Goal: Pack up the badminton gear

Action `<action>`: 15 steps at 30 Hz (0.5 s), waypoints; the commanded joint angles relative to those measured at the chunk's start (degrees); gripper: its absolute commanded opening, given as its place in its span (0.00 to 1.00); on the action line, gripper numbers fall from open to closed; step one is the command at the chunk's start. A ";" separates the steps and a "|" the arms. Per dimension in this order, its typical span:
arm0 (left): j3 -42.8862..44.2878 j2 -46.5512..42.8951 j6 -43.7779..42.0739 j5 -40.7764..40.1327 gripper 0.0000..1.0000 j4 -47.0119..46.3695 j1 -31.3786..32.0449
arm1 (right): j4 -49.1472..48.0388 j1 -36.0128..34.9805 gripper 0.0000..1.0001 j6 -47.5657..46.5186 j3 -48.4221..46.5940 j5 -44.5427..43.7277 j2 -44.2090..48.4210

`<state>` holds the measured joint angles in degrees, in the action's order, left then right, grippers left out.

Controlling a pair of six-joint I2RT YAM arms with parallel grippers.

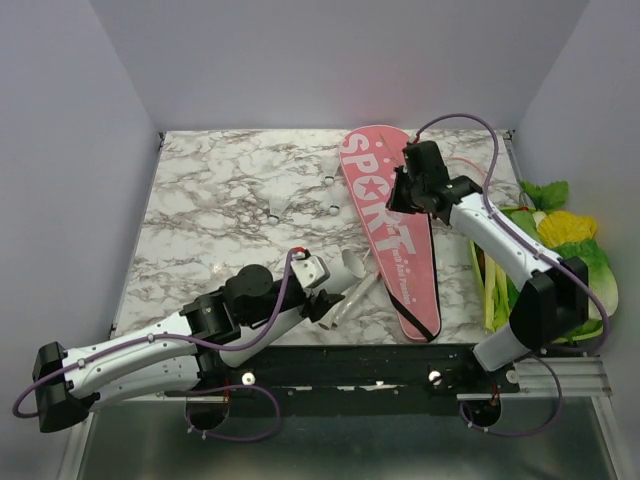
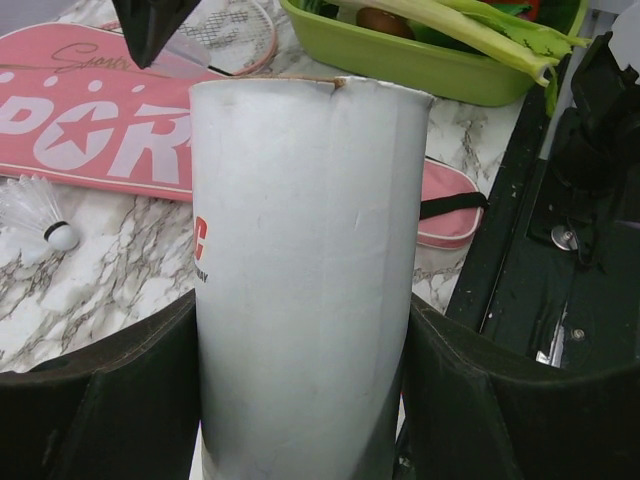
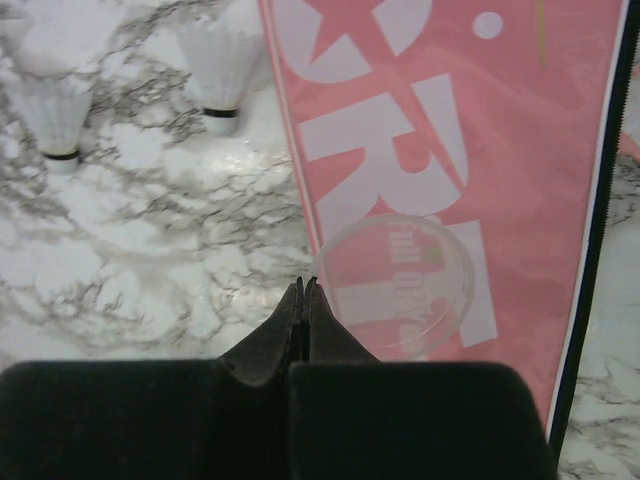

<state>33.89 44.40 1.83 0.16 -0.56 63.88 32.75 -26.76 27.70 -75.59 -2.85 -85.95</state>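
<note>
The long pink "SPORT" bag (image 1: 395, 235) lies slanted on the marble table and also shows in the right wrist view (image 3: 450, 120). My left gripper (image 1: 325, 295) grips the white tube (image 1: 350, 268), which fills the left wrist view (image 2: 305, 270) between the fingers (image 2: 100, 400). My right gripper (image 1: 398, 195) hovers over the bag's wide end, its tips (image 3: 305, 283) pinched shut on the rim of a clear round lid (image 3: 400, 285). A pink-white racket head (image 2: 235, 30) shows beyond the bag in the left wrist view.
Several white shuttlecocks lie on the table left of the bag (image 1: 275, 212) (image 3: 218, 75) (image 2: 40, 215). A green tray (image 2: 420, 65) of toy vegetables (image 1: 560, 240) stands at the right edge. The black base rail (image 1: 330, 372) runs along the near edge.
</note>
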 commanded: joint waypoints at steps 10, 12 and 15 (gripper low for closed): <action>-1.37 -5.20 13.20 -8.51 0.00 6.80 0.63 | -0.14 1.54 0.00 1.30 -7.11 -10.06 -17.58; -1.28 -5.20 13.29 -8.69 0.00 7.15 0.55 | -0.23 1.80 0.01 1.39 -7.90 -11.12 -18.72; -1.63 -5.38 13.38 -9.30 0.00 7.50 0.63 | 0.03 2.07 0.01 1.30 -9.04 -11.82 -20.92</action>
<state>33.82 39.27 3.88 -6.04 1.37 63.88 32.82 -25.12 28.49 -81.58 -10.96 -104.62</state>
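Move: The right hand holds the clear tube lid by its rim. The stretch of pink bag around its R and T lettering, below that hand, is some 8 cm ahead, 4 cm right and 17 cm down. At about that same level, the nearest shuttlecock lies some 24 cm ahead and 13 cm left, the white racket handles about 12 cm back and 10 cm left. From the left hand, gripping the tube, that stretch is roughly 30 cm ahead, 27 cm right and 20 cm down. The right hand, still pinching the lid's rim in shut fingers, sinks about 9 cm towards the lettered middle of the pink bag while reaching some 5 cm forward, slowing as it gets low and tipping its fingers more steeply down, turning about 15 degrees in all. The left hand keeps its grip round the white tube and eases it a couple of centimetres left and up, away from the bag, with a slight counter-clockwise turn. ##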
